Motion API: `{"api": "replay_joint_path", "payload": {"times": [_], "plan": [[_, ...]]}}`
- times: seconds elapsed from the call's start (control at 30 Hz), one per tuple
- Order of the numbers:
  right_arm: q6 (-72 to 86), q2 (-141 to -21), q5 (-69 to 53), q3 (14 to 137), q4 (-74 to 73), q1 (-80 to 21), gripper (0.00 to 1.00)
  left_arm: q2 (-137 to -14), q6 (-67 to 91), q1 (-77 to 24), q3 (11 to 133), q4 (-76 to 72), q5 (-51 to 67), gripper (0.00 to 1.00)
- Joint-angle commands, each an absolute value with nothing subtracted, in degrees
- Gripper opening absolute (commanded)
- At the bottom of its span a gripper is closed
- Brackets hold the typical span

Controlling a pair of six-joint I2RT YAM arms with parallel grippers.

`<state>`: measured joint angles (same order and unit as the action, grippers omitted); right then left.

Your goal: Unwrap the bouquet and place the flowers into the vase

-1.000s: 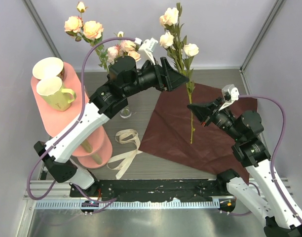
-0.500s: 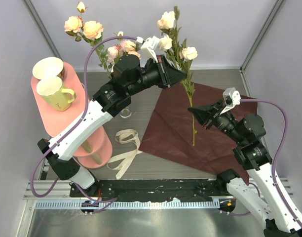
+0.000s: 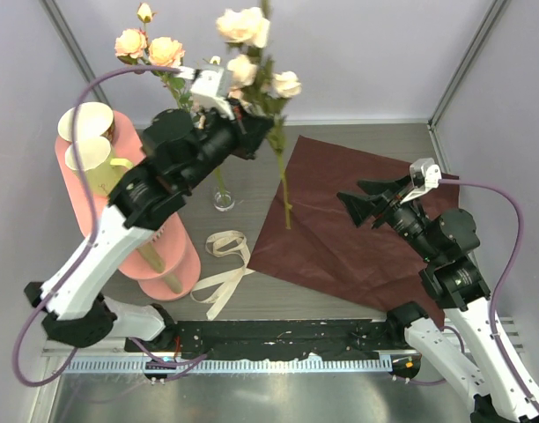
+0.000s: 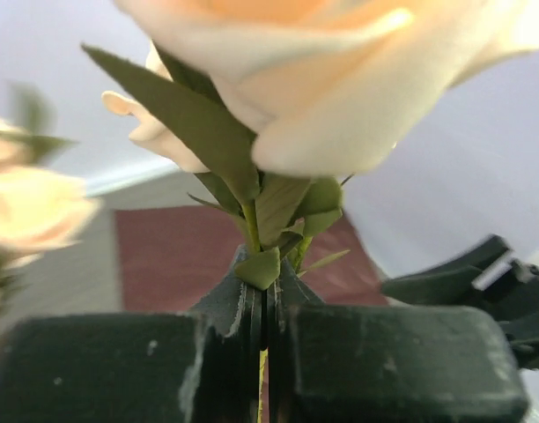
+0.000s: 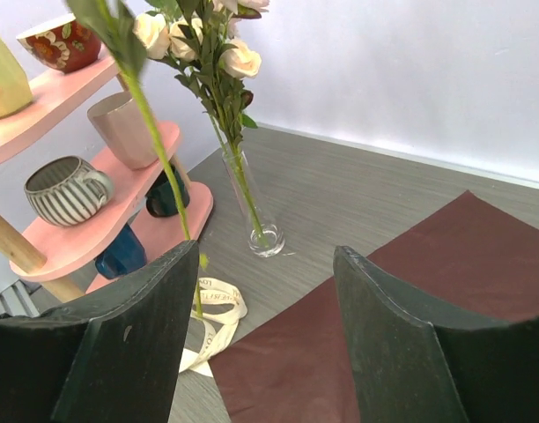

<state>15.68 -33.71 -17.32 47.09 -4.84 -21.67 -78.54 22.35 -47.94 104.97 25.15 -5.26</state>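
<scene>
The bouquet is undone: its dark red paper [image 3: 358, 220] lies flat on the table and the cream ribbon [image 3: 221, 264] lies loose beside it. My left gripper [image 3: 268, 134] [image 4: 266, 308] is shut on the stem of one sprig of pale roses [image 3: 243, 26] [image 4: 340, 79]. The sprig's long stem [image 3: 285, 194] [image 5: 159, 150] hangs free above the paper's left edge. The narrow clear vase [image 3: 223, 198] [image 5: 256, 216] stands left of the paper and holds other flowers [image 3: 151, 48]. My right gripper [image 3: 356, 196] [image 5: 268, 248] hovers open over the paper [image 5: 481, 247], holding nothing.
A pink tiered shelf [image 3: 186, 264] stands at the left under my left arm, with a yellow-green mug [image 3: 98, 159] and a dark red flowered bowl on top. A striped mug [image 5: 62, 189] sits on a lower tier. Grey walls close in the back and sides.
The right gripper has opened and let go of the stem. The left gripper has shut on the sprig and carried it up and leftward, closer to the vase.
</scene>
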Motion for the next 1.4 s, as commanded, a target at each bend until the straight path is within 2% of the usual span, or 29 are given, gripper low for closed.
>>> {"api": "replay_joint_path", "payload": {"times": [0.0,0.03,0.13,0.23,0.37,0.5,1.37], "plan": [[17.2,-34.4,-15.2,48.2,-1.8,-21.8,0.68,-69.8,10.0,-47.6,101.3,25.1,-27.0,0.0],[17.4,-35.4,-15.5,48.2,-1.8,-21.8,0.68,-69.1,8.5,-47.5,99.2,22.3,-33.1,0.0],[18.3,-36.4,-15.6,48.1,-1.2,-21.8,0.68,-66.8,3.9,-46.1,96.1,16.5,-41.3,0.0],[18.5,-36.7,-15.3,48.1,-1.0,-21.8,0.68,-66.5,3.8,-41.3,95.8,14.4,-43.2,0.0],[18.1,-36.4,-14.6,48.3,-1.8,-21.8,0.68,-65.3,5.1,-32.8,92.3,8.4,-43.4,0.0],[17.7,-36.3,-14.3,48.2,-2.4,-21.9,0.68,-64.1,4.7,-29.5,87.9,-1.6,-41.8,0.0],[16.9,-37.6,-14.5,48.3,-1.8,-21.9,0.68,-65.8,3.2,-28.7,78.5,-15.2,-31.9,0.0]]}}
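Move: The left hand, holding the last flowers, has the glass vase about 13 cm to its left and 9 cm ahead, its middle some 40 cm lower. The pink shelf stands about 30 cm to that hand's left and 5 cm back; on the table, the ribbon lies 12 cm left and 11 cm back, and the brown wrapping 26 cm to its right, level with it. From the right hand the vase is about 14 cm ahead and 32 cm left. Keeping the rose stems pinched in its shut fingers, the left hand swings fast to the left by over 20 cm and some 8 cm forward, carrying them high past the vase to its shelf side while the wrist turns about 50 degrees counter-clockwise and tips some 20 degrees down. The sideways sweep ends early, after which the hand only drifts slightly up and down and eases back a little to the right, while the empty, open right hand shifts slightly forward and down. ##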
